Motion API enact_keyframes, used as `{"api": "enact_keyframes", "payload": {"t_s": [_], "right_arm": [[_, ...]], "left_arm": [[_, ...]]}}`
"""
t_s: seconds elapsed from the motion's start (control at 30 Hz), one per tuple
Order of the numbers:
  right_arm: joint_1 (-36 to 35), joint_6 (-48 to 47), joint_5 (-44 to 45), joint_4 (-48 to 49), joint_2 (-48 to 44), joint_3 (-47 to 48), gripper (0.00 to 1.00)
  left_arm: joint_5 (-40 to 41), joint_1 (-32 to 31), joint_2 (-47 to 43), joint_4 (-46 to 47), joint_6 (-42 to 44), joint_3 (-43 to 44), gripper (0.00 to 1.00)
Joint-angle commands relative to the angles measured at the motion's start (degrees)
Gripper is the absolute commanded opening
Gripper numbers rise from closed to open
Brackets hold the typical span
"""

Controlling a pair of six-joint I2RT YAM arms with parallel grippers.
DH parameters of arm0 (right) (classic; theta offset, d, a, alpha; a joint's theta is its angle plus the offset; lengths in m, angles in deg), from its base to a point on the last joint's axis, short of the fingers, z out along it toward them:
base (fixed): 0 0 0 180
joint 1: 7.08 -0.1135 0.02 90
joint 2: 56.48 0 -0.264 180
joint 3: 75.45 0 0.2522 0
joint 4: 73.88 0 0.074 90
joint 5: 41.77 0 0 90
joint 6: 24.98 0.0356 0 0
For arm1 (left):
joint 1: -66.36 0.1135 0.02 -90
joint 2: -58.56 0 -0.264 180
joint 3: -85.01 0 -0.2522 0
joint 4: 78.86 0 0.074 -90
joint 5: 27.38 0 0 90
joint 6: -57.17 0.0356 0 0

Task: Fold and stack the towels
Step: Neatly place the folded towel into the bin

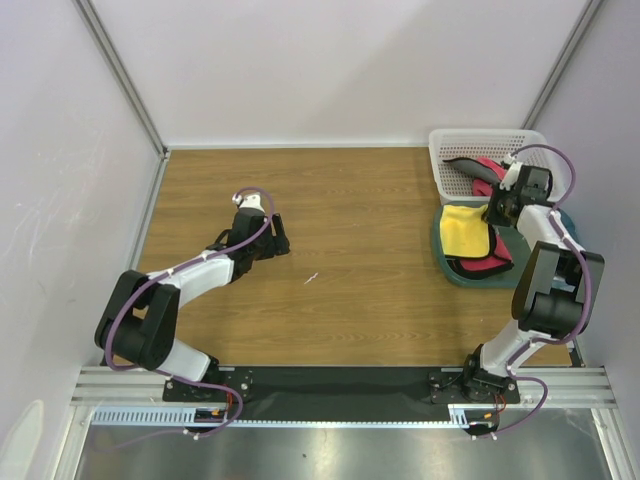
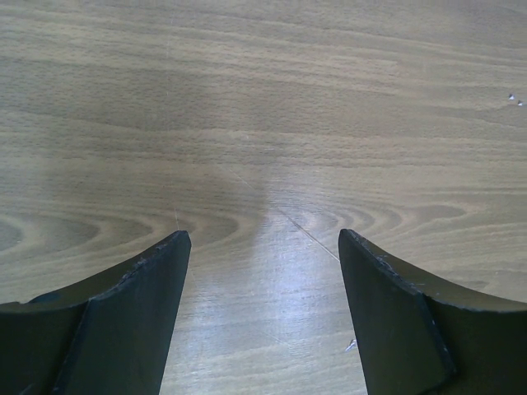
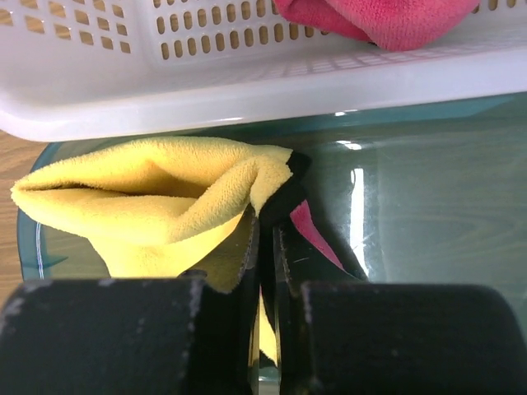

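Note:
A yellow towel [image 1: 465, 228] [image 3: 148, 197] lies bunched on top of a pink-red towel [image 1: 482, 266] [image 3: 306, 227] in the teal tub. My right gripper [image 1: 497, 212] [image 3: 268, 247] is shut on the yellow towel's black-edged right corner, with the cloth pinched between its fingers. More pink-red towels [image 1: 484, 171] [image 3: 387, 20] lie in the white basket behind it. Far to the left, my left gripper [image 1: 283, 241] [image 2: 263, 239] stands open low over bare wood, with nothing between its fingers.
The white lattice basket [image 1: 445, 150] [image 3: 247, 90] stands at the back right, its near rim close above the right gripper. The teal tub [image 1: 445, 268] [image 3: 428, 206] sits just in front of it. A small white scrap [image 1: 312, 278] lies mid-table.

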Motion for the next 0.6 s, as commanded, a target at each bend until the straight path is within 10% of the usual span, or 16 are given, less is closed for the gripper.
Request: {"api": "enact_keyframes", "payload": {"t_s": [0.0,0.37,0.57], "right_arm": [[-0.2,0.9,4.7,-1.6,-3.1,0.4,0.08],[-1.7,4.7,7.5,-6.7,1.5,4.4,0.13],[-1.8,7.0,12.5,-9.4,3.1,4.4,0.55]], "left_arm": [[-1.0,0.6,-2.4,1.8,1.3,0.0,0.79],[-1.1,0.5,-3.4,2.3,1.3,-0.9,0.79],[-1.3,0.5,-3.3,2.0,1.4,-0.8,0.79]]}}
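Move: The right hand, nearly shut, already holds the black-trimmed right edge of the yellow towel. That towel's middle lies about 5 cm to its left, 3 cm back and some 6 cm below, inside the teal bin. The red folded towel is roughly 9 cm back and 1 cm left, under the yellow one; the white basket's middle is 16 cm ahead and 3 cm right. From the left hand the yellow towel is about 43 cm right and 2 cm ahead. Lay the lifted edge of the yellow towel down with the right gripper: draw it back a little over 1 cm, then lower it nearly 2 cm towards the red towel. Meanwhile tip the fingers further down and turn them clockwise, each under 10 degrees. Late on, spread the fingers to nearly half open, letting go of the black trim. ##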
